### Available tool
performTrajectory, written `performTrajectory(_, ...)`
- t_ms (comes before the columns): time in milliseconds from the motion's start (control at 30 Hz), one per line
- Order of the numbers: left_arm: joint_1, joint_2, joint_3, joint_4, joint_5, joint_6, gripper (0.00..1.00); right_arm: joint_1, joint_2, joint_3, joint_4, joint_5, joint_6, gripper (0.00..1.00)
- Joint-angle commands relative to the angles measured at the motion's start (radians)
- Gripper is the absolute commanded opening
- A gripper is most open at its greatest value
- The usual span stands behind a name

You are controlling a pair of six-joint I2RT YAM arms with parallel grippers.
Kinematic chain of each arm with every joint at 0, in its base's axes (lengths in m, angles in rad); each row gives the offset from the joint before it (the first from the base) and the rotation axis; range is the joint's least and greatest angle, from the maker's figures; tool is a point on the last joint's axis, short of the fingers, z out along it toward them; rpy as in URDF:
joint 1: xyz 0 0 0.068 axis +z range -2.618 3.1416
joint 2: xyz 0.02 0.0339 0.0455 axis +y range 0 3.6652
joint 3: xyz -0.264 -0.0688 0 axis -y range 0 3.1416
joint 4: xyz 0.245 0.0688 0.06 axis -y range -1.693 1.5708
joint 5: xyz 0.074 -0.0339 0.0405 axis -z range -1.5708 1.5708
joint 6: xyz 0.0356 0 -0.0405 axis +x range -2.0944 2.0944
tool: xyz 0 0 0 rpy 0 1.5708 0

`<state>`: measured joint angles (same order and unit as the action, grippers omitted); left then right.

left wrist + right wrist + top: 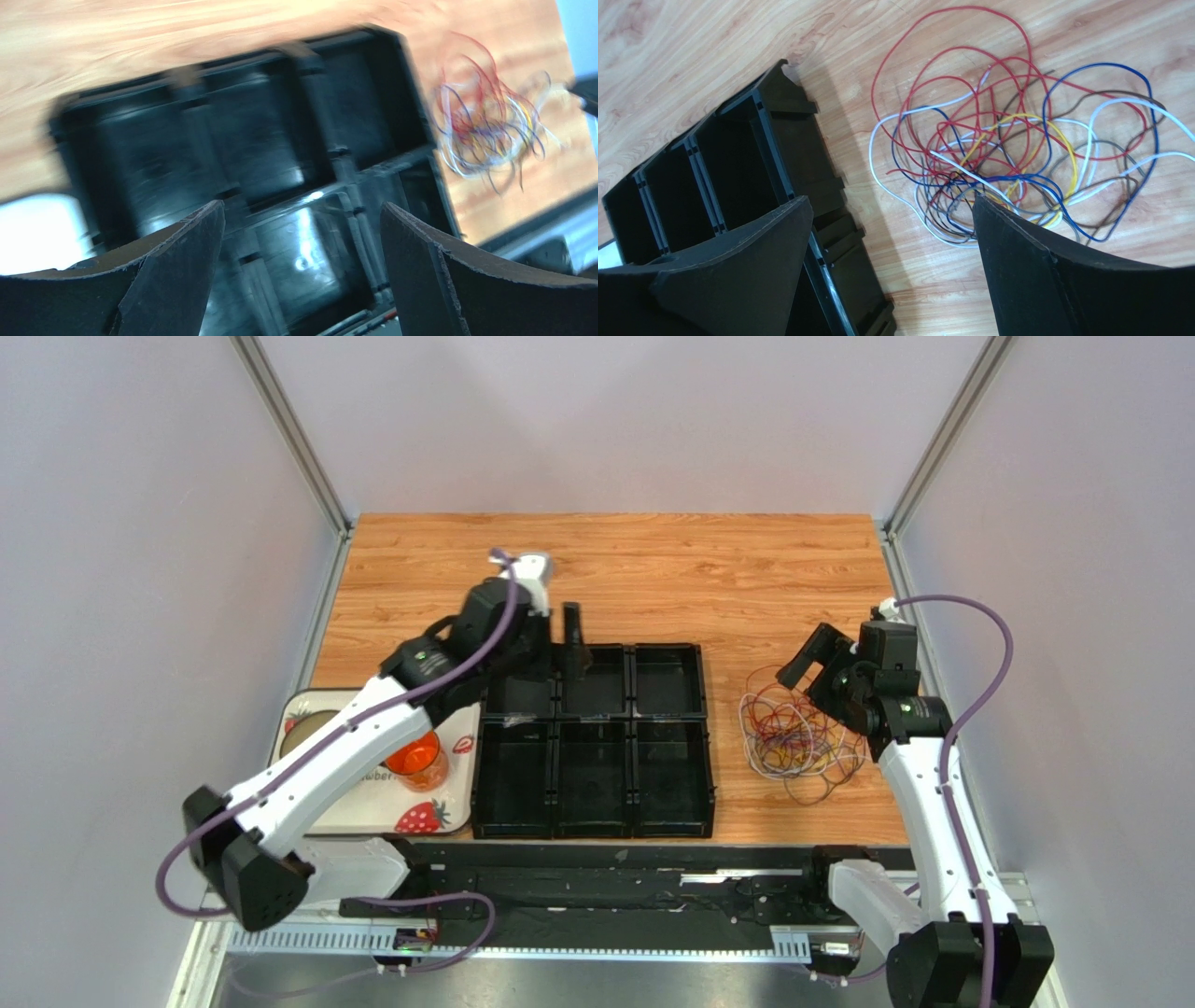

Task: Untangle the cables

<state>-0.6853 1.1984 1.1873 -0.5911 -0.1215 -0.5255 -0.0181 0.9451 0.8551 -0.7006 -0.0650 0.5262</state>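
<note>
The cables (pixel 800 735) lie as one loose tangle of thin red, white, blue, yellow and dark wires on the wooden table, right of the black tray (pixel 706 756). My right gripper (pixel 821 676) hovers over the tangle's upper edge. In the right wrist view it (pixel 892 203) is open and empty, with the cables (pixel 1018 147) just ahead and partly under its right finger. My left gripper (pixel 554 651) hangs over the tray's back-left compartments. In the blurred left wrist view it (pixel 302 206) is open, holding nothing, with the cables (pixel 484 126) far off to the right.
The black tray (pixel 210 140) has six compartments and sits mid-table; its corner (pixel 738 154) lies left of the right gripper. A white strawberry-print tray (pixel 316 819) with an orange cup (pixel 414 756) is at the left. Grey walls enclose the table.
</note>
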Motion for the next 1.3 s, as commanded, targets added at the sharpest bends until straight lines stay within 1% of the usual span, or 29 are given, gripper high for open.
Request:
performTrajectory(0, -0.167, 0.18, 0.171, 0.002, -0.015, 0.067, 0.88, 0.0, -0.049, 0.009, -0.063, 0.065, 0.008, 0.89)
performTrajectory(33, -0.189, 0.217, 0.202, -0.001, -0.009, 0.071, 0.86, 0.0, -0.06, 0.012, -0.079, 0.111, 0.02, 0.9)
performTrajectory(67, -0.21, 0.293, 0.233, -0.001, -0.003, 0.073, 0.85, 0.0, -0.086, 0.007, -0.085, 0.129, 0.018, 0.9)
performTrajectory(133, -0.264, 0.372, 0.328, -0.004, 0.023, 0.076, 0.83, 0.0, -0.118, 0.001, -0.086, 0.146, 0.024, 0.91)
performTrajectory(167, -0.281, 0.45, 0.362, -0.007, 0.029, 0.081, 0.83, 0.001, -0.15, -0.004, -0.088, 0.18, 0.029, 0.91)
performTrajectory(200, -0.314, 0.492, 0.436, -0.015, 0.032, 0.082, 0.83, 0.001, -0.166, -0.002, -0.095, 0.203, 0.041, 0.91)
performTrajectory(233, -0.33, 0.533, 0.477, -0.035, 0.039, 0.084, 0.83, 0.001, -0.176, -0.001, -0.115, 0.227, 0.057, 0.91)
performTrajectory(267, -0.344, 0.611, 0.518, -0.044, 0.04, 0.088, 0.82, 0.001, -0.193, -0.001, -0.122, 0.263, 0.061, 0.91)
performTrajectory(300, -0.368, 0.648, 0.591, -0.052, 0.042, 0.087, 0.81, 0.001, -0.216, 0.001, -0.129, 0.281, 0.07, 0.91)
performTrajectory(333, -0.381, 0.682, 0.629, -0.064, 0.052, 0.087, 0.8, 0.0, -0.229, -0.001, -0.135, 0.295, 0.078, 0.91)
performTrajectory(367, -0.39, 0.754, 0.664, -0.068, 0.06, 0.085, 0.79, 0.0, -0.241, -0.002, -0.138, 0.318, 0.092, 0.91)
performTrajectory(500, -0.428, 0.92, 0.866, -0.113, 0.065, 0.082, 0.77, 0.0, -0.281, -0.022, -0.146, 0.317, 0.113, 0.9)
performTrajectory(600, -0.431, 1.015, 0.949, -0.139, 0.065, 0.076, 0.75, 0.0, -0.293, -0.039, -0.145, 0.297, 0.115, 0.9)
performTrajectory(733, -0.43, 1.09, 0.992, -0.139, 0.028, 0.081, 0.73, -0.002, -0.298, -0.053, -0.148, 0.294, 0.109, 0.9)
performTrajectory(767, -0.43, 1.113, 0.997, -0.139, 0.023, 0.082, 0.72, 0.0, -0.302, -0.059, -0.145, 0.289, 0.106, 0.9)
performTrajectory(933, -0.424, 1.159, 1.012, -0.138, 0.02, 0.078, 0.69, 0.0, -0.301, -0.067, -0.135, 0.272, 0.106, 0.89)
performTrajectory(1033, -0.412, 1.184, 1.012, -0.121, 0.043, 0.07, 0.68, 0.0, -0.296, -0.076, -0.119, 0.263, 0.11, 0.89)
performTrajectory(1167, -0.396, 1.211, 1.019, -0.095, 0.086, 0.074, 0.63, 0.0, -0.282, -0.085, -0.109, 0.255, 0.104, 0.89)
performTrajectory(1233, -0.396, 1.227, 1.025, -0.081, 0.098, 0.081, 0.62, 0.0, -0.275, -0.09, -0.106, 0.252, 0.103, 0.89)
performTrajectory(1267, -0.396, 1.236, 1.046, -0.097, 0.091, 0.078, 0.59, 0.0, -0.275, -0.091, -0.105, 0.254, 0.101, 0.89)
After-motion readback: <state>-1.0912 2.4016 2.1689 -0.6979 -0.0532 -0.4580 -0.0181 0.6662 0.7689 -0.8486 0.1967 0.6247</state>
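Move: The cable tangle lies about 35 cm to the right of my left hand, some 4 cm back and roughly 24 cm below. On that way stands the black box, its middle about 7 cm right and 4 cm back. From my right hand the tangle is almost straight below, about 3 cm to the right, 2 cm back and 16 cm down; the box's middle is some 25 cm left and 2 cm back. I sweep my left hand about 30 cm right, high across the box towards the cables, sinking as I go, then drop almost straight down beside the tangle's box side, some 17 cm lower in all. My wrist swings roughly 30 degrees clockwise and the fingers partly close on nothing. My right hand makes room, easing about 5 cm back and 4 cm right with a slight rise and return, turning clockwise, fingers open. ##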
